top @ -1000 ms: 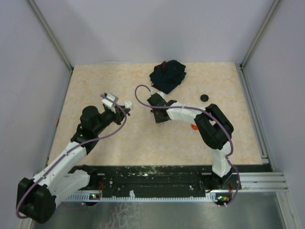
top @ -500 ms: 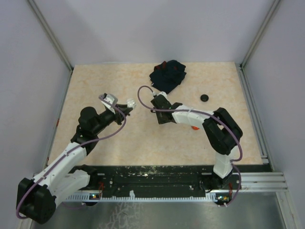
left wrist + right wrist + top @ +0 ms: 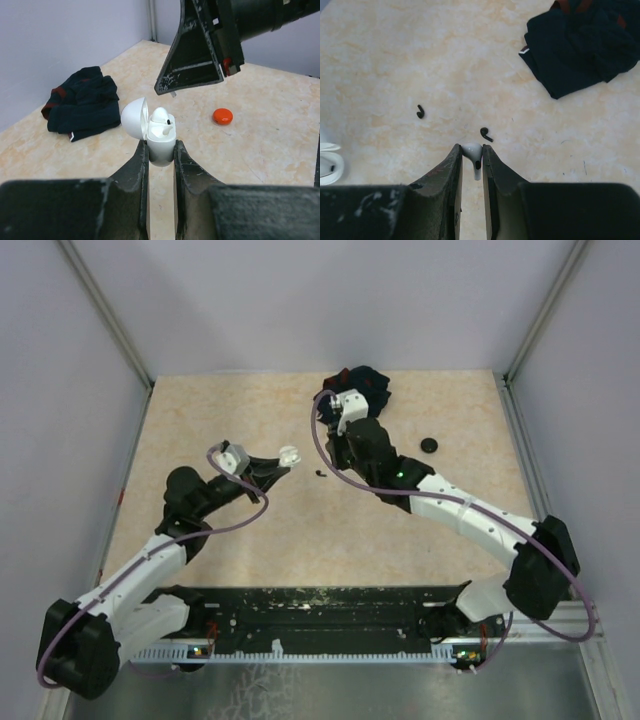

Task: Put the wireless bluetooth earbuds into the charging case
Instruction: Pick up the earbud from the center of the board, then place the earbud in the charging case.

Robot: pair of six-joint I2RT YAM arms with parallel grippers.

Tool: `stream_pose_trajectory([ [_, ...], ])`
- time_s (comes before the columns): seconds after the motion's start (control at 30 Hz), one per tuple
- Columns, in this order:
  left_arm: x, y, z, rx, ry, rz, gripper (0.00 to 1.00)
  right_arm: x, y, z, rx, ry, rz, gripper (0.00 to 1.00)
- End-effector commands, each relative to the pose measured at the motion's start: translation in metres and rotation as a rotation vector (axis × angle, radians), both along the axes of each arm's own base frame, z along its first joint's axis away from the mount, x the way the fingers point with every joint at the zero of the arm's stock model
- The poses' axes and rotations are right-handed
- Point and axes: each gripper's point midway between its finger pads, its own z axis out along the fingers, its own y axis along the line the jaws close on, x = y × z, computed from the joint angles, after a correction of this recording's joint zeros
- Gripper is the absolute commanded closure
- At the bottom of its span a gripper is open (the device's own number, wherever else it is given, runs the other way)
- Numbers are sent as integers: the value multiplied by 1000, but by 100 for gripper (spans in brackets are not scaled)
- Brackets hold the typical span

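Note:
My left gripper [image 3: 283,462] [image 3: 161,151] is shut on a white charging case [image 3: 289,453] [image 3: 161,142]. It holds the case upright above the table, lid open, with one white earbud [image 3: 161,116] seated inside. My right gripper [image 3: 332,445] [image 3: 472,156] hangs above the table just right of the case. It is shut on a second white earbud [image 3: 472,151], stem pointing back between the fingers. Two black earbuds [image 3: 420,111] [image 3: 485,133] lie on the table below it; one black earbud [image 3: 319,474] shows in the top view.
A dark navy cloth [image 3: 362,385] [image 3: 82,102] [image 3: 580,45] lies bunched at the back, partly behind my right wrist. A black puck [image 3: 429,445] sits to its right. An orange-red puck [image 3: 222,116] lies on the table beyond the case.
My right gripper closed on the white earbud at the table, then rose almost straight up with it. My left gripper shifted slightly right with the case.

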Motion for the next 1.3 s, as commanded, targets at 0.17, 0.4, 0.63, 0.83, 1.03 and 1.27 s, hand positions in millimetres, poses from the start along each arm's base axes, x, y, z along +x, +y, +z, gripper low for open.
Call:
stream_pose_trajectory([
  [0.17, -6, -13, 35, -18, -197, -108, 100, -29, 5, 108, 201, -340, 129, 86],
  [0.4, -9, -19, 45, -2, -294, -156, 100, -63, 19, 145, 327, -470, 282, 88],
  [0.63, -9, -21, 56, 17, -350, -174, 100, -89, 36, 154, 387, -545, 410, 88],
  [0.83, -12, -20, 59, 12, -366, -175, 100, -97, 45, 155, 402, -585, 457, 88],
  [1.03, -16, -19, 54, -12, -346, -177, 100, -104, 56, 156, 421, -600, 506, 88],
  [1.27, -19, -18, 57, -18, -351, -175, 100, -101, 70, 143, 409, -576, 523, 89],
])
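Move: Some 10 cm to the right hand's left, 7 cm back towards the base and about 4 cm higher is the open white charging case, held by the left hand; counted from the left hand, the white earbud in the right fingers is about 7 cm ahead, 11 cm right and 4 cm lower. On the table 21 cm below the right hand lie one black earbud, 5 cm ahead and 4 cm left, and another, 3 cm ahead and 17 cm left. Lifting the pinched white earbud about 13 cm, the right hand draws back and sweeps left to the open case, swinging counter-clockwise and tipping up some 30 degrees, its left side rising, until its fingers point across at the left gripper. Meanwhile the left hand raises the case about 5 cm and edges right to meet it, tilting and turning slightly clockwise. Both grips hold. ##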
